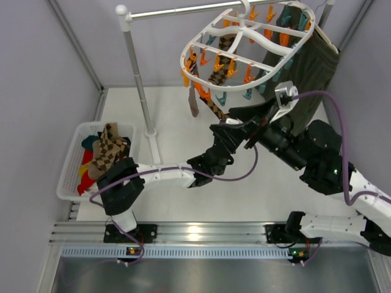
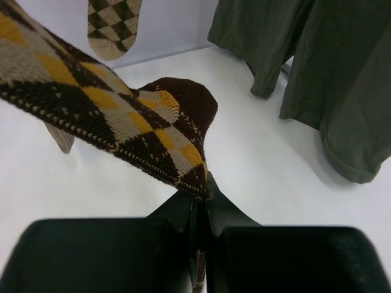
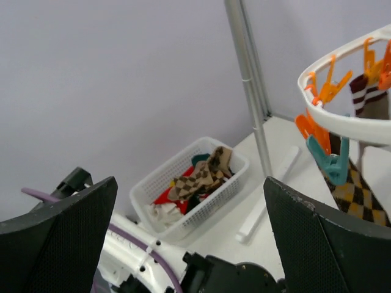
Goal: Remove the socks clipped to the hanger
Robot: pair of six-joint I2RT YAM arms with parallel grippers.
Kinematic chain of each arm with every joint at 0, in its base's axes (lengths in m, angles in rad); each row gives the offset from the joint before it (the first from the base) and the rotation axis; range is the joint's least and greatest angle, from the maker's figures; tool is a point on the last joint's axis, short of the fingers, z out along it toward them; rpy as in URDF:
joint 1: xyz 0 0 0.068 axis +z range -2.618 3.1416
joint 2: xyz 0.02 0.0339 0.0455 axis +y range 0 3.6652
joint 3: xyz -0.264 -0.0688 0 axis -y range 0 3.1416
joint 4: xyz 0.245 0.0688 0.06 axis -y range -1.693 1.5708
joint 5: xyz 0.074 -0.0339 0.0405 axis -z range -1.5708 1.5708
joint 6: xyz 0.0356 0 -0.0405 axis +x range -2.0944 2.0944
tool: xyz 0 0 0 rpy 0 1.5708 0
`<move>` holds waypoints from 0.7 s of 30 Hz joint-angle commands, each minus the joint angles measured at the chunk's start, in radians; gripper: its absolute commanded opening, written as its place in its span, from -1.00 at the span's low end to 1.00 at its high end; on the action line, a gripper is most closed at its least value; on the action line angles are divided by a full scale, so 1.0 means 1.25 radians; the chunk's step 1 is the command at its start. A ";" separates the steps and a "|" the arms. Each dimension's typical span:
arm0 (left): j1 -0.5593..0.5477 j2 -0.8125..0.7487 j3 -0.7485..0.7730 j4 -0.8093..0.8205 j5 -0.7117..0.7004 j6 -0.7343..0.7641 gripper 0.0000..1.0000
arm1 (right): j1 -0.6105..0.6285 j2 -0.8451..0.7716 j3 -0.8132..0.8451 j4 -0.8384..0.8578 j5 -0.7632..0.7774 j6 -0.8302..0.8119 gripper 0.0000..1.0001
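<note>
The white oval hanger (image 1: 244, 46) with orange and teal clips hangs from the rail at the upper right. A brown and yellow argyle sock (image 2: 122, 122) stretches from a clip down to my left gripper (image 2: 201, 190), which is shut on the sock's dark toe end. Another argyle sock (image 2: 113, 24) hangs behind it. A brown sock with red-white stripes (image 3: 366, 97) is clipped on the hanger's rim. My right gripper (image 3: 189, 235) stands open below the hanger, nothing between its fingers (image 3: 61, 238).
A white basket (image 1: 66, 177) at the left holds several loose socks. The white rail stand's pole (image 1: 137, 79) rises between basket and hanger. A large olive garment (image 1: 305, 73) hangs behind the hanger on the right.
</note>
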 commanded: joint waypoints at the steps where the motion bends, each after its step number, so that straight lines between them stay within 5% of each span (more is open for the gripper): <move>1: -0.043 0.062 0.097 0.022 -0.107 0.083 -1.00 | -0.008 0.071 0.194 -0.183 0.073 -0.058 0.99; 6: -0.071 0.163 0.234 -0.012 -0.128 0.128 -1.00 | -0.007 0.250 0.413 -0.382 0.224 -0.111 0.99; 9: -0.081 0.190 0.266 -0.015 -0.138 0.138 -1.00 | -0.008 0.295 0.429 -0.416 0.353 -0.152 0.99; 13: -0.097 0.238 0.313 -0.028 -0.172 0.186 -1.00 | -0.006 0.235 0.349 -0.352 0.229 -0.107 0.99; 15: -0.113 0.262 0.329 -0.028 -0.187 0.202 -1.00 | -0.006 0.126 0.190 -0.175 0.058 -0.150 0.99; 17: -0.127 0.274 0.336 -0.028 -0.189 0.212 -1.00 | -0.008 0.074 0.103 -0.064 0.032 -0.141 0.99; 21: -0.146 0.288 0.359 -0.028 -0.198 0.236 -1.00 | -0.005 0.184 0.289 -0.312 0.165 -0.133 0.99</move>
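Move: The left hand already pinches the checkered sock's lower part; the orange clip holding its top is about 22 cm above, 8 cm left and 3 cm ahead. From the open right hand that clip lies roughly 9 cm ahead, 4 cm left, near hand height. A teal clip is 4 cm right of the orange one and level with it in reach; a plain brown sock hangs 5 cm beyond the orange clip, 3 cm farther left, some 10 cm lower. Left pulls the pinched sock about 9 cm right; open right rises forward towards the clip, then sinks back. ##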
